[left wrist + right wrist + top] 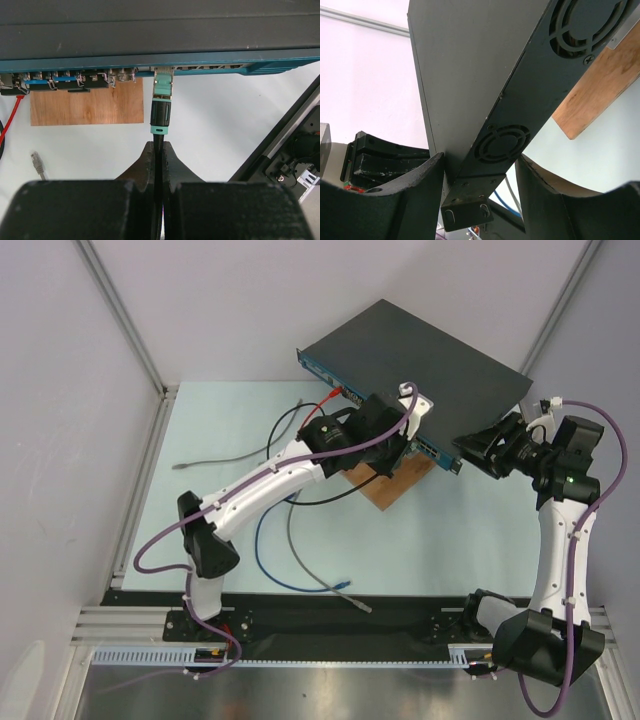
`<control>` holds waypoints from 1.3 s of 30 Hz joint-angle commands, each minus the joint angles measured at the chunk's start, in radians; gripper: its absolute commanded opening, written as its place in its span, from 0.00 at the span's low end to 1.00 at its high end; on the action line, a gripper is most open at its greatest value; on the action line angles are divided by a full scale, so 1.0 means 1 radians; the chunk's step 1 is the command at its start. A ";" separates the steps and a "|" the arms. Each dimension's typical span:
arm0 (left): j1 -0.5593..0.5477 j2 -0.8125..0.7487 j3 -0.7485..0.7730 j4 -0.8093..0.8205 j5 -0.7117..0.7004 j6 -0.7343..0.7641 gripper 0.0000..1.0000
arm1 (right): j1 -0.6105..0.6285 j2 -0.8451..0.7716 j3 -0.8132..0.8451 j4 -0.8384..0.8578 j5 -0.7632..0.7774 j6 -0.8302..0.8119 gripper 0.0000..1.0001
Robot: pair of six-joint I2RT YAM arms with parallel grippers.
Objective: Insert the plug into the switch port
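The switch [420,345] is a flat black box resting at an angle, its blue port strip [210,67] facing my left arm. A teal plug [161,107] stands upright under the strip. Its clear tip [163,79] is at one socket; how deep it sits I cannot tell. My left gripper [158,146] is shut on the black cable just behind the plug. My right gripper [479,159] straddles the switch's near right corner [470,205], one finger on the top face and the other against the underside edge, by the fan vents [501,142].
A brown wooden board [87,105] lies under the switch front. A red cable [12,117] runs to the strip's left end. Loose grey, blue and black cables [275,540] trail over the mat, one ending in a bare connector [38,162]. Aluminium rails edge the table.
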 commanded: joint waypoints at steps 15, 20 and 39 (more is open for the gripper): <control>0.012 0.109 0.231 0.123 0.011 0.009 0.00 | 0.101 0.006 -0.023 0.050 0.000 -0.058 0.00; 0.014 0.125 0.267 0.123 0.019 0.028 0.00 | 0.112 0.012 -0.017 0.055 0.001 -0.060 0.00; 0.321 -0.562 -0.614 0.403 0.306 0.016 0.73 | -0.022 0.025 0.103 -0.051 -0.115 -0.127 0.84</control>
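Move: At the plug's tail, the left hand has the port about 4 cm ahead, 4 cm to the right and slightly lower, the connector already in its mouth. The wooden board lies on the table some 15 cm ahead, straight on, and 22 cm below; the loose grey plug, at that same depth, is about 13 cm ahead and 19 cm left. From the right hand, clamping the switch's near right end, the port is about 11 cm left, 3 cm ahead and a little lower. Pressing the held plug towards the port, the left hand eases about 1 cm right and slightly up, and holds there. Its fingers then open wide, letting go of the plug, and after a small forward shift it sweeps some 9 cm left, rising a little and rolling about 10 degrees left side down. The right hand keeps the switch in place, barely moving, then starts opening at the very end. ##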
